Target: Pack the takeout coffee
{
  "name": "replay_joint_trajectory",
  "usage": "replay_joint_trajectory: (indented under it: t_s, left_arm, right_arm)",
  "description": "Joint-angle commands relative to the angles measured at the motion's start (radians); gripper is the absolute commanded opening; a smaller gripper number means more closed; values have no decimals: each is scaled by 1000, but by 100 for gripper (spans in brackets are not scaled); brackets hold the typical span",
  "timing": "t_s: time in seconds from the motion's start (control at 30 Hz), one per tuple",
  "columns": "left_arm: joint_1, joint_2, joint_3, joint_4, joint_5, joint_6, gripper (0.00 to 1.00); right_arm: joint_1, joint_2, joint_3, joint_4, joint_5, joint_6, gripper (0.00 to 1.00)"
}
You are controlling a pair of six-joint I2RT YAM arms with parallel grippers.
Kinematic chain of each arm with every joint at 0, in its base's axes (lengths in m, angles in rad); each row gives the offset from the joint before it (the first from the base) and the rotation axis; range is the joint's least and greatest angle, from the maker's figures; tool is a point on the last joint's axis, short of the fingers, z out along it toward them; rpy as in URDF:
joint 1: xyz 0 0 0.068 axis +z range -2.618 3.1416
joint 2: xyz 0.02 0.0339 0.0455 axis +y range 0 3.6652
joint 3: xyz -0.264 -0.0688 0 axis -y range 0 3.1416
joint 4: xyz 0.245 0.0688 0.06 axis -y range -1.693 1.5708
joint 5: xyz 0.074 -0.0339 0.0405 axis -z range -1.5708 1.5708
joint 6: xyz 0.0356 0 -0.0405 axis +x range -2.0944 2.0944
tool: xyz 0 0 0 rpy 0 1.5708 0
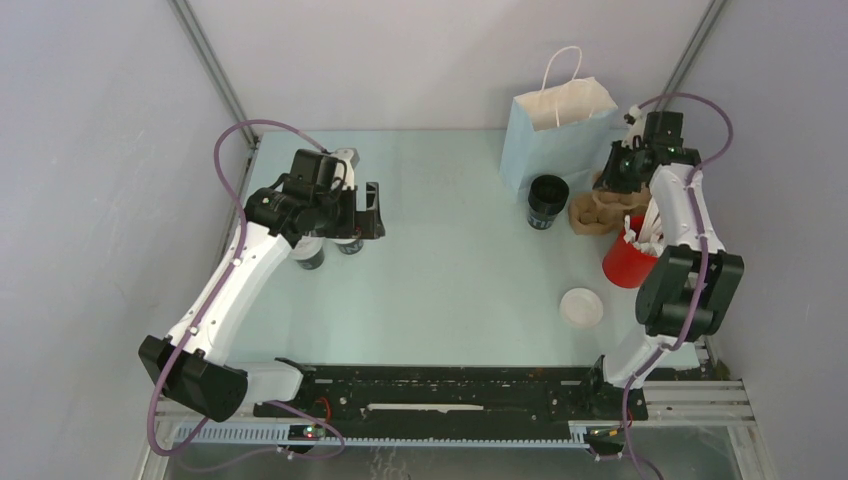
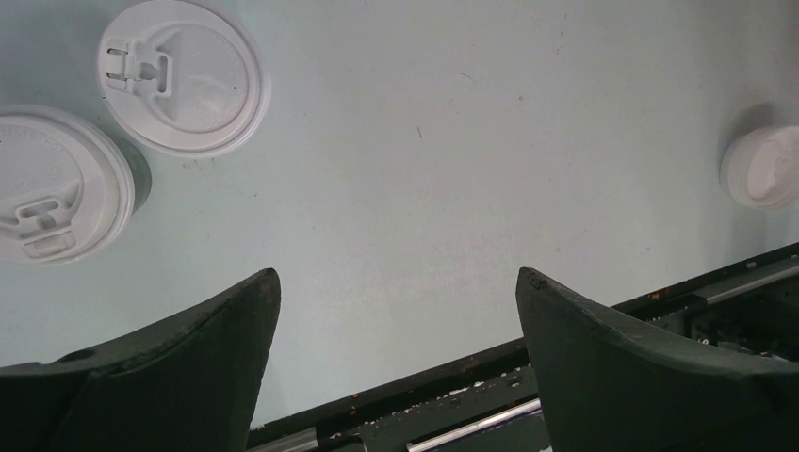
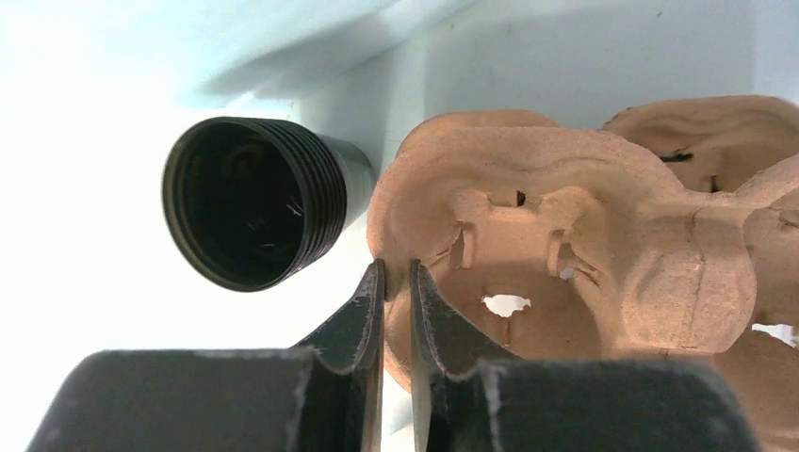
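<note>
My right gripper (image 3: 396, 270) is shut on the near rim of the brown pulp cup carrier (image 3: 603, 226), with the wall of one cup well pinched between the fingers. A stack of empty black cups (image 3: 250, 202) without lids stands just left of the carrier. In the top view the carrier (image 1: 598, 213) lies beside the black cups (image 1: 547, 200), in front of the light blue paper bag (image 1: 560, 135), with the right gripper (image 1: 612, 183) over it. My left gripper (image 2: 396, 282) is open and holds nothing. Two lidded cups (image 2: 184, 75) (image 2: 52, 184) stand beside it.
A red cup (image 1: 628, 258) holding white sticks stands right of the carrier, under the right arm. A loose white lid (image 1: 582, 306) lies on the table toward the front right, and the same lid (image 2: 765, 168) shows in the left wrist view. The black rail (image 1: 450, 385) runs along the near edge.
</note>
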Motion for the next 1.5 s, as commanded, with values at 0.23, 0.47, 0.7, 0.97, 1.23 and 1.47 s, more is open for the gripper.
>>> replay_joint_trajectory:
  t_s: [0.23, 0.47, 0.7, 0.97, 1.23, 1.47]
  left_arm:
    - [7, -52, 2, 55, 49, -115, 100]
    - [68, -112, 52, 80, 167, -362, 100]
    - [101, -165, 42, 217, 332, -606, 100]
    - [89, -182, -72, 300, 486, -662, 87]
    - [-14, -209, -129, 318, 478, -675, 75]
    - [-47, -209, -135, 296, 394, -663, 50]
  right_arm:
    - [57, -218, 100, 93, -127, -4, 7]
    - [438, -347, 50, 63, -192, -112, 6]
    - [907, -451, -86, 79, -199, -162, 6]
    - [1165, -452, -152, 81, -296, -206, 6]
    - [1249, -451, -151, 101, -256, -205, 6]
    - [1284, -430, -146, 110, -211, -191, 6]
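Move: The right hand already grips a cup carrier by its rim, clear of the other carriers; the open left gripper it is taken to waits about 47 cm left, 14 back and 6 higher. The black cup stack stands some 12 cm left of the right hand and 2 back, and the paper bag 8 left and 10 ahead. From the left hand, the held carrier's middle is about 54 cm right and 14 ahead; a lidded cup stands 7 cm left and 1 back. Keeping its pinch on the carrier's rim, the right hand climbs about 12 cm, then sweeps some 40 cm left and 30 back to the left gripper, turning nearly a quarter counter-clockwise, and eases to a stop. The left hand rises and swings its fingers to point right, then reaches right, about 9 cm overall, closing to roughly half around the carrier's far end; contact there can't be seen. ##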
